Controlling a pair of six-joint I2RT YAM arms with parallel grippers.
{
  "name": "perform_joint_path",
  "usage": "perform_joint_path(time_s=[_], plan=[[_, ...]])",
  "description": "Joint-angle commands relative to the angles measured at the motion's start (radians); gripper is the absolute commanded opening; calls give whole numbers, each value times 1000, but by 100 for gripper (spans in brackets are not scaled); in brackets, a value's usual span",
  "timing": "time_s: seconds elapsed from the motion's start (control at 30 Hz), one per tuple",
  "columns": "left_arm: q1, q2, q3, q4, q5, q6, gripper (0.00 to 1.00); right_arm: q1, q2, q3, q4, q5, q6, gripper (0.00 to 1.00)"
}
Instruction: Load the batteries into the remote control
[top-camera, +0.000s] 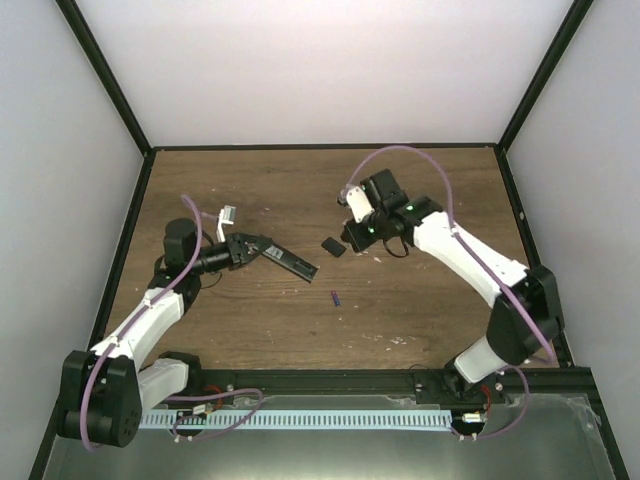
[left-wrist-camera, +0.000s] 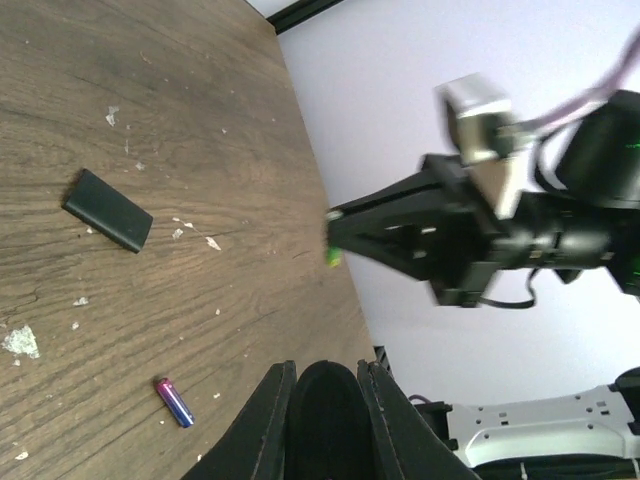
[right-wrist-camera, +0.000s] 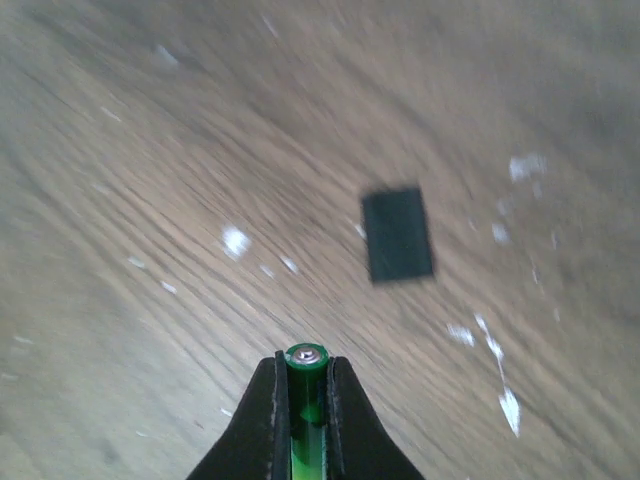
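Observation:
My left gripper (top-camera: 252, 248) is shut on one end of the slim black remote control (top-camera: 292, 262), which sticks out to the right over the table. In the left wrist view the remote (left-wrist-camera: 325, 420) fills the gap between the fingers (left-wrist-camera: 262, 420). My right gripper (right-wrist-camera: 306, 360) is shut on the green battery (right-wrist-camera: 307, 400), metal tip pointing forward, held above the wood. From the left wrist view that green battery (left-wrist-camera: 333, 257) shows at the right gripper's tip. The purple-blue battery (top-camera: 335, 298) lies loose on the table, also seen in the left wrist view (left-wrist-camera: 174, 402).
A small flat black rectangular piece (top-camera: 333, 246) lies on the table between the two grippers, in view of both wrists (left-wrist-camera: 108, 210) (right-wrist-camera: 397, 235). White specks of debris (right-wrist-camera: 236, 240) are scattered over the wood. Black frame rails (top-camera: 320, 147) border the table.

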Motion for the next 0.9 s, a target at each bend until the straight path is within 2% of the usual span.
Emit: perform_joint_path(time_s=[0.0, 0.13, 0.3, 0.4, 0.67, 0.87], plan=[[-2, 18, 2, 76, 34, -38, 0, 1, -107, 90, 79, -251, 11, 1], [-3, 45, 9, 162, 58, -91, 0, 6, -159, 73, 158, -395, 9, 1], [-3, 76, 26, 236, 82, -159, 0, 30, -176, 25, 192, -476, -20, 1], [-4, 92, 42, 277, 105, -195, 0, 63, -185, -9, 227, -497, -35, 1], [-8, 97, 76, 262, 133, -221, 0, 128, -215, -80, 357, -515, -76, 1], [-12, 95, 77, 257, 138, -236, 0, 145, -201, -82, 380, -500, -105, 1]])
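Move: The right hand holds the green battery. The remote's open battery bay is about 11 cm to its left, 9 cm back and some 4 cm higher. Below, on the table roughly 14 cm down, the black cover lies about 6 cm ahead and 3 cm left, and the purple battery about 8 cm back and 3 cm left. From the left hand, still gripping the remote, the bay is about 7 cm right, 4 cm back and 3 cm lower; the green battery is some 17 cm right, 5 cm ahead and 7 cm lower. Swing the right gripper up and left, then left and back to the remote's open bay, some 17 cm in all, keeping the green battery pinched. Turn the wrist some 40 degrees on the way, so the battery swings from mostly down to pointing left and down. Meanwhile raise the left gripper slightly with the remote still held, rolling it a little. ##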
